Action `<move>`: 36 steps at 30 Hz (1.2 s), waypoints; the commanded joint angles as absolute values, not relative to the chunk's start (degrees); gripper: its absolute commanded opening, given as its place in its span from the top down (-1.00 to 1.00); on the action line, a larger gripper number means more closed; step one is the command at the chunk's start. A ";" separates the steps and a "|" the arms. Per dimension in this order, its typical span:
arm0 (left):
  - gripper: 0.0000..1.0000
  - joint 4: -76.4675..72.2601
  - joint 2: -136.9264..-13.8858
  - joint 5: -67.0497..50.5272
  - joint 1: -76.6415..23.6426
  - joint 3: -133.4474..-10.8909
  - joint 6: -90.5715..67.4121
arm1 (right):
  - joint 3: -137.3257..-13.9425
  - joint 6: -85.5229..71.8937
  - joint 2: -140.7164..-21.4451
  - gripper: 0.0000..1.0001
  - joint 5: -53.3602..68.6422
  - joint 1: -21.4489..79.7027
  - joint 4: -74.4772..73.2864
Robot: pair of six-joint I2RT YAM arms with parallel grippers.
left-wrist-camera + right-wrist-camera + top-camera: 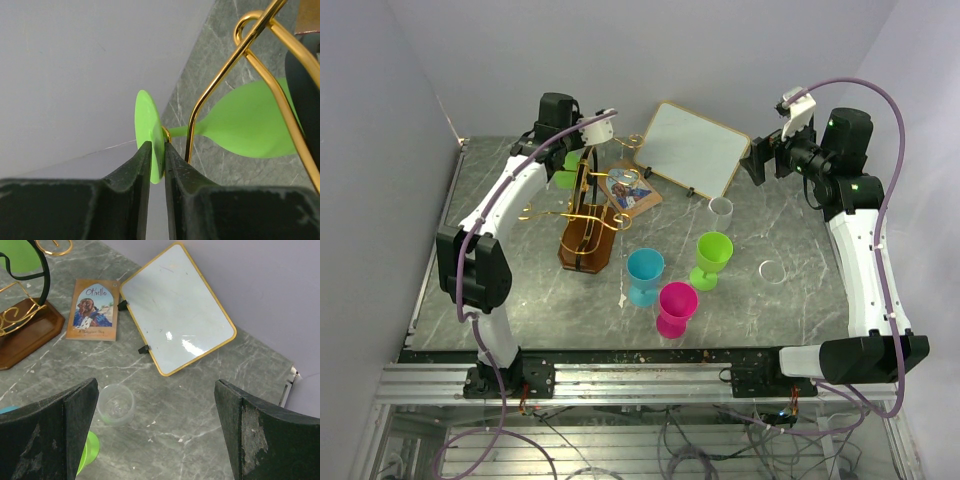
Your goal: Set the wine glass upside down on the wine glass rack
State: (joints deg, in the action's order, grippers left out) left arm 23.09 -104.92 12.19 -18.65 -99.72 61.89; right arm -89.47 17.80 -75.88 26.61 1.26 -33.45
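Note:
A light green wine glass (564,178) hangs at the far left arm of the gold wire wine glass rack (588,225). In the left wrist view its stem passes through the gold wire (220,75), with the bowl (250,120) on one side and the flat foot (147,120) on the other. My left gripper (157,145) (575,160) has its jaws slightly apart around that foot. The foot lies against the right finger. My right gripper (155,381) (758,160) hovers wide open and empty at the back right.
Green (712,258), blue (645,275) and pink (676,308) glasses stand upright in front of the rack. A clear cup (720,208) (116,404), a white ring (772,271), a book (625,187) (92,310) and a tilted white board (692,148) (175,310) occupy the back.

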 commanded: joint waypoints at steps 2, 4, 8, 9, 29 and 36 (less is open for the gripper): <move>0.43 22.81 -102.85 9.56 -19.16 -100.37 58.86 | -88.96 17.47 -75.67 -1.00 27.45 0.79 -31.97; 0.40 22.49 -102.12 9.05 -19.16 -99.97 57.79 | -88.94 17.36 -75.70 -1.00 27.47 0.79 -31.91; 0.38 22.30 -101.56 8.18 -19.15 -99.42 56.26 | -88.77 17.36 -75.52 -1.00 27.53 0.71 -31.76; 0.38 22.30 -101.60 8.10 -19.16 -99.41 55.92 | -88.69 17.36 -75.43 -1.00 27.53 0.70 -31.80; 0.15 23.05 -99.24 3.17 -19.12 -99.43 48.02 | -87.73 17.31 -75.24 -1.00 27.86 0.27 -31.32; -0.04 20.68 -97.02 2.24 -19.15 -99.26 42.98 | -87.58 17.35 -75.32 -1.00 27.72 0.08 -31.29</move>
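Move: The green glass hangs upside down on the rack's far-left hook, its foot at the left hand's fingertips and its middle about 7 cm straight below. From that hand, the rack's middle is some 13 cm back, 6 cm right and 12 cm down; the book is 2 cm ahead, 14 cm right and 27 cm down. From the right hand, the glass is about 15 cm ahead, 42 cm left and 16 cm lower. Left fingers open further around the foot, easing about 4 cm up, right and back while rolling left-side-down some 15 degrees. ##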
